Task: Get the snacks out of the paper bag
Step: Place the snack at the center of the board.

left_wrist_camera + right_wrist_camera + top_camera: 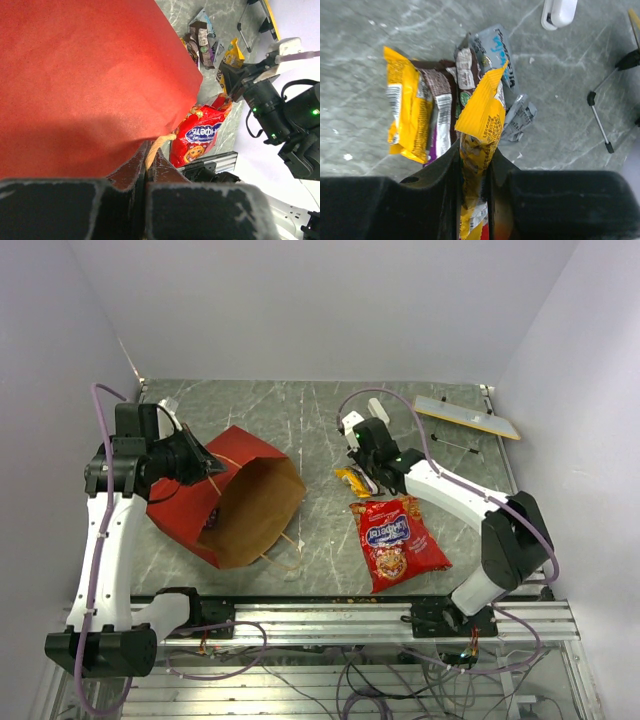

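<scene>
The paper bag [190, 515] lies on its side, its brown opening [258, 508] facing front right. My left gripper [205, 462] is shut on its tan handle [154, 148], with the bag's red wall [80, 75] filling the left wrist view. The red chip bag [398, 542] lies flat on the table right of the bag and also shows in the left wrist view [197, 135]. My right gripper [475, 150] is shut on a yellow candy bar [481, 117], just above a pile of yellow [407, 110], silver [495, 47] and purple wrapped bars.
A white oblong block [559, 11] lies beyond the candy pile. A flat grey strip with a yellow edge [467, 417] lies at the back right. A thin black rod stand [599, 120] is to the right of the pile. A rail [330, 618] runs along the near edge.
</scene>
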Robot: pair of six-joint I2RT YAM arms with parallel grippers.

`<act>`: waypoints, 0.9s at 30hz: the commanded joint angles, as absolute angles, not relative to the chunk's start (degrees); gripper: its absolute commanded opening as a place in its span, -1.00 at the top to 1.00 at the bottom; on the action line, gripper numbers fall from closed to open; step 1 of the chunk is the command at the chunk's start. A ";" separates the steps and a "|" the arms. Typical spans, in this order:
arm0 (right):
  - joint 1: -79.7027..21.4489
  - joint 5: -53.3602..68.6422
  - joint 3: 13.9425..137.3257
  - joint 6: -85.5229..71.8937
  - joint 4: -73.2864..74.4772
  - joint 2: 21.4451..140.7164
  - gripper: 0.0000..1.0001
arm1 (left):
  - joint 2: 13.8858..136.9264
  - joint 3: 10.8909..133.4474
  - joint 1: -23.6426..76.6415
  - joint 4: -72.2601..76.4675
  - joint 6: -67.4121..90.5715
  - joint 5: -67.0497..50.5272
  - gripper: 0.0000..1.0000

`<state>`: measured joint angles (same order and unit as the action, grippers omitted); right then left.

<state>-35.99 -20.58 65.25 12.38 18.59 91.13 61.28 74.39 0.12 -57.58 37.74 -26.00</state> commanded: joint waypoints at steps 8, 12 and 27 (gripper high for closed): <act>-33.40 -21.00 69.46 11.89 16.58 101.04 0.46 | 62.40 76.82 0.26 -56.89 37.19 -27.07 0.86; -33.40 -20.15 70.56 11.02 17.55 101.29 0.17 | 62.31 75.86 0.27 -56.28 37.40 -27.66 0.86; -40.19 7.31 56.14 10.58 -4.48 81.63 -0.08 | 64.81 77.73 0.33 -58.03 35.33 -27.43 0.86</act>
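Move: The right hand holds the last yellow snack over the snack pile; its landing spot is about 9 cm below, 2 cm to the hand's right and 1 cm ahead. In the pile, the brown packs lie 2 cm ahead and 1 cm left, the first yellow pack 1 cm ahead and 4 cm left, the blue-silver pack 7 cm ahead and 3 cm right. The red cookie bag is some 16 cm back and 6 cm right. From the left hand the spot is roughly 13 cm ahead, 32 cm right, 24 cm below. The right fingers lower the still-held yellow snack onto the brown packs, sinking some 6 cm and easing a little forward, and spread to let go of it low over the pile. The empty hand then climbs about 11 cm, soon swinging left and slightly back off the pile, rolling its left side up some 20 degrees. ##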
